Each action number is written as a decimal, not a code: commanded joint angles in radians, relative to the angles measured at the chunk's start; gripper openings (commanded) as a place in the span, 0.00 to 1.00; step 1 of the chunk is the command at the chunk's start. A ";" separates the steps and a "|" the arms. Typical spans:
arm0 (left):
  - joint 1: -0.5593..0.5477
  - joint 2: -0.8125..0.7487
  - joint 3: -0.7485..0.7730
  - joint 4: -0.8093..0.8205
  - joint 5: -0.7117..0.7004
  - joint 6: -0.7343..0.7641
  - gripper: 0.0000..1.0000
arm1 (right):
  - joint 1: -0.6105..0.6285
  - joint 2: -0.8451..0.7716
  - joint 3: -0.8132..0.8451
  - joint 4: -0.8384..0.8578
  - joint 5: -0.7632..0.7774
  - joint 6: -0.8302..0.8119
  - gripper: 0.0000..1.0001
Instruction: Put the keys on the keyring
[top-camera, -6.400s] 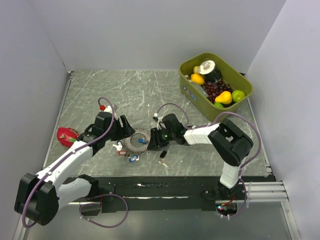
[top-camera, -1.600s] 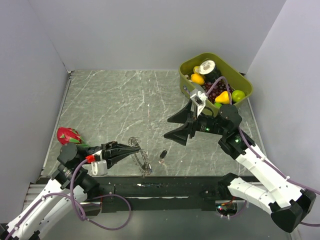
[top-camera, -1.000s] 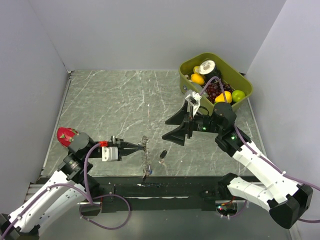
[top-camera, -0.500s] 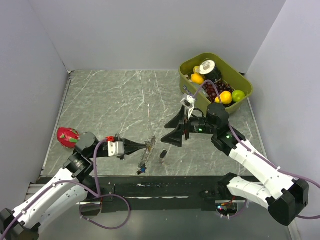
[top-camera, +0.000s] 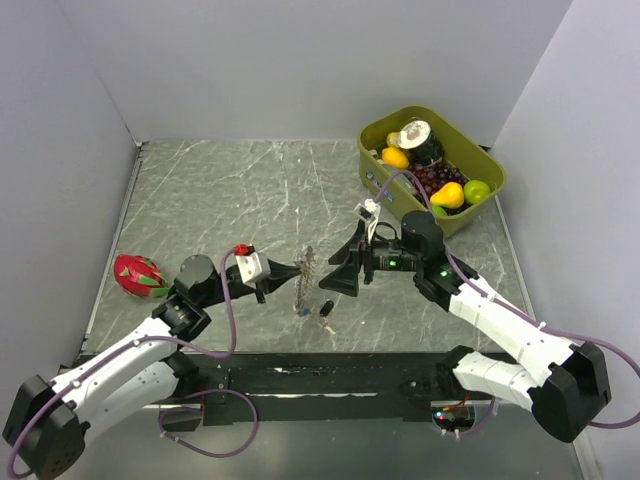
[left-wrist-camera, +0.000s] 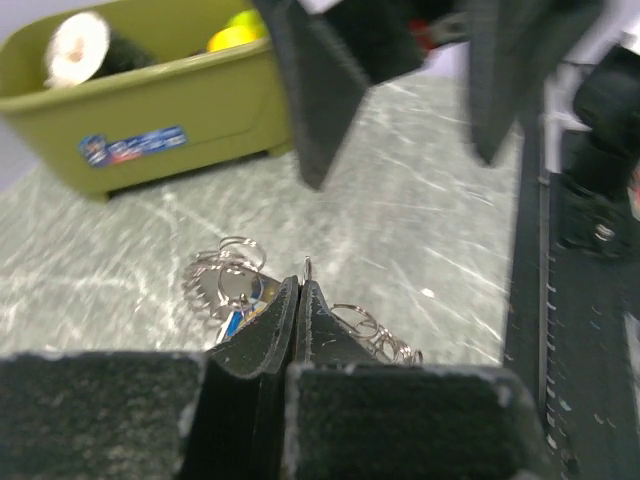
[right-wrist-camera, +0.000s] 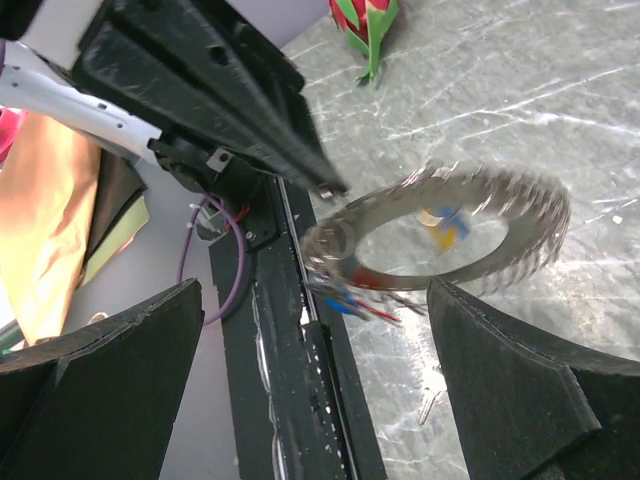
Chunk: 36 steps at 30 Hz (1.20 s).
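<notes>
The keyring (top-camera: 306, 275), a wide ridged grey ring, hangs edge-on above the table with my left gripper (top-camera: 297, 268) shut on its rim. In the right wrist view the keyring (right-wrist-camera: 400, 272) faces the camera and blue and red keys (right-wrist-camera: 352, 300) dangle from its lower left. Seen from the left wrist, my left gripper (left-wrist-camera: 302, 287) pinches the rim, with small split rings (left-wrist-camera: 228, 278) beside it. My right gripper (top-camera: 335, 268) stands open just right of the ring, touching nothing. One black key (top-camera: 326, 312) lies on the table below it.
A green bin (top-camera: 385, 185) of fruit stands at the back right. A red dragon fruit (top-camera: 135, 273) lies at the left table edge. The black front rail (top-camera: 320, 375) runs along the near edge, in front of the hanging keys.
My left gripper has carried the keyring right and farther from the front rail. The right gripper has come left, close beside the ring, still open.
</notes>
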 joint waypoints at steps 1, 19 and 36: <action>-0.003 0.027 -0.032 0.245 -0.167 -0.098 0.01 | 0.008 0.006 -0.017 0.077 0.008 0.010 1.00; -0.003 -0.353 -0.493 0.276 -0.509 -0.412 0.01 | 0.008 0.055 -0.064 0.143 -0.007 0.050 0.99; -0.003 -0.256 -0.419 0.324 -0.526 -0.429 0.01 | 0.014 0.079 -0.066 0.151 -0.006 0.057 1.00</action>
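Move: My left fingers hold the keyring by its rim, its middle hanging about 2 cm ahead, 2 cm right and 5 cm below them. The loose black-fob keys on the table lie some 4 cm ahead of my left hand, 6 cm to its right and 22 cm down. From my open right hand the keyring's middle is roughly 2 cm ahead, 5 cm left and 5 cm lower; those loose keys are about 5 cm ahead, 1 cm left and 24 cm down. Keeping the rim pinched, I swing my left hand about 7 cm left, away from my right gripper, in a bounce: a quick dip of some 7 cm, a lift back most of the way, then a slight sinking again. My wrist turns roughly 25 degrees counter-clockwise and tips the fingertips upward. My right hand, open and empty, eases down 3 cm. ##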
